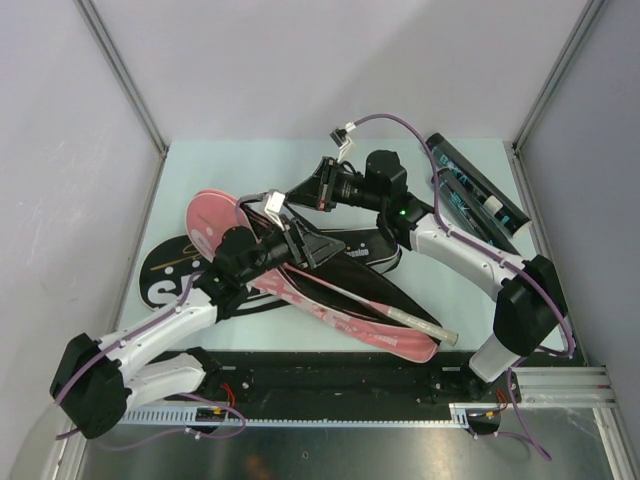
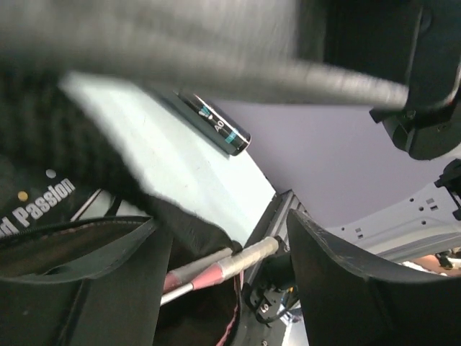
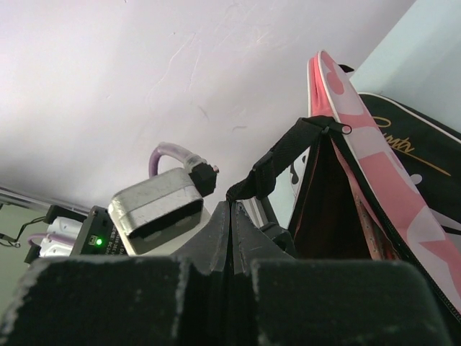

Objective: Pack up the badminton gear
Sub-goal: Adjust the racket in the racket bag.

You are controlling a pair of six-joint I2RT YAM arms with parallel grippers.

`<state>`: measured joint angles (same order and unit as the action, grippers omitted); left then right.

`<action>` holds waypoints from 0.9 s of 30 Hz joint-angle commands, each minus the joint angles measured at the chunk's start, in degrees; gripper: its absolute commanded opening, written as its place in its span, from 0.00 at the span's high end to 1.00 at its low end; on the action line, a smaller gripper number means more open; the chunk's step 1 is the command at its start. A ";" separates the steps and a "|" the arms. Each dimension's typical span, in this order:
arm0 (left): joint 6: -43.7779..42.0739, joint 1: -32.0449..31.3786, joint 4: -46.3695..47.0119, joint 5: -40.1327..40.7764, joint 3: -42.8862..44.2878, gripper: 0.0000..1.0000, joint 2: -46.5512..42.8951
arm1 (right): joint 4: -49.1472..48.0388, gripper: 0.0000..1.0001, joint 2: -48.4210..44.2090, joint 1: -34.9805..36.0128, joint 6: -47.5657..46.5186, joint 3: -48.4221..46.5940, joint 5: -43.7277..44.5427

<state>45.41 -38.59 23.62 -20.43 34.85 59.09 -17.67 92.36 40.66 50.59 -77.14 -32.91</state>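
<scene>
A pink-and-black racket bag point(image 1: 345, 305) lies across the table, and two pale racket handles point(image 1: 425, 324) stick out of its near right end. My right gripper point(image 1: 322, 186) is shut on the bag's black strap point(image 3: 277, 167) and holds it up, so the bag's mouth point(image 3: 328, 209) gapes. My left gripper point(image 1: 305, 246) stands open at that mouth with nothing held. Its fingers point(image 2: 360, 288) frame the racket handles point(image 2: 245, 258) further off. Dark tubes with teal print point(image 1: 472, 195) lie at the back right, and one tube point(image 2: 216, 127) shows in the left wrist view.
A black cover with white lettering point(image 1: 165, 282) lies flat at the left under the bag. Grey walls close in the table on the left, back and right. A black rail point(image 1: 330, 375) runs along the near edge by the arm bases.
</scene>
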 commanded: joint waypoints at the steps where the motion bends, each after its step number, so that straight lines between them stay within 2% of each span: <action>1: -1.37 -0.70 6.61 5.56 3.82 0.41 2.17 | -5.01 1.00 -0.77 1.17 0.74 -1.17 2.14; 2: -2.16 -0.70 6.53 6.01 3.91 0.51 2.78 | -4.66 1.00 -0.86 1.08 0.57 -1.17 2.32; 3: -3.04 -0.70 6.53 6.88 4.08 0.65 2.96 | -3.96 1.00 -1.04 1.08 0.65 -1.08 2.49; 4: -3.04 -0.18 6.53 8.54 3.91 0.89 3.13 | -3.60 1.00 -1.21 1.08 0.74 -1.08 3.10; 5: -3.04 0.00 6.53 9.26 3.82 0.99 3.05 | -3.51 1.00 -1.30 1.00 0.74 -0.82 3.37; 9: -4.19 1.06 6.18 12.07 3.64 1.00 -0.02 | 3.22 0.47 -4.54 -1.62 -3.12 0.93 6.18; 12: -4.10 2.46 4.51 13.66 4.25 1.00 -2.39 | 9.29 0.31 -12.00 -6.01 -8.56 5.93 10.04; 15: -4.71 2.82 2.67 14.27 5.93 1.00 -3.45 | 17.28 0.26 -19.65 -9.72 -15.04 9.89 11.28; 19: -5.77 3.25 0.74 17.08 6.63 1.00 -4.77 | 29.77 0.25 -27.56 -13.50 -24.65 19.19 15.14; 24: -5.42 6.06 -2.52 18.40 9.61 1.00 -5.39 | 38.04 0.27 -36.89 -12.90 -33.52 28.71 15.06; 27: -4.98 7.91 -3.57 17.71 11.37 1.00 -4.95 | 43.59 0.28 -39.17 -11.84 -33.46 30.99 20.68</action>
<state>41.39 -33.43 18.35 -4.67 40.95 56.03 15.79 55.66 27.73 22.70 -48.80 -18.04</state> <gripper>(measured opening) 0.006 0.723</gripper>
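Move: Close by the open left hand, about 3 cm ahead and 1 cm higher, runs the racket bag's black strap, which the right fingers still hold. From the right hand, the racket grips lie some 26 cm to the right, 18 cm back and 29 cm below; from the left hand they are roughly 23 cm to the right, 12 cm back and 20 cm below. The near-right end of the flat black bag is about 13 cm right of the right hand, level with it fore and aft, 33 cm below. Taking over the bag, the left hand reaches forward and shuts on the black strap, then draws it on forward, left and up, about 6, 5 and 5 cm in all, turning some 20 degrees counter-clockwise. Only once it has closed does the right hand open and let go, sweeping about 20 cm right, then mainly down some 12 cm and slightly back towards the racket grips, fingers tipping down and staying open. ##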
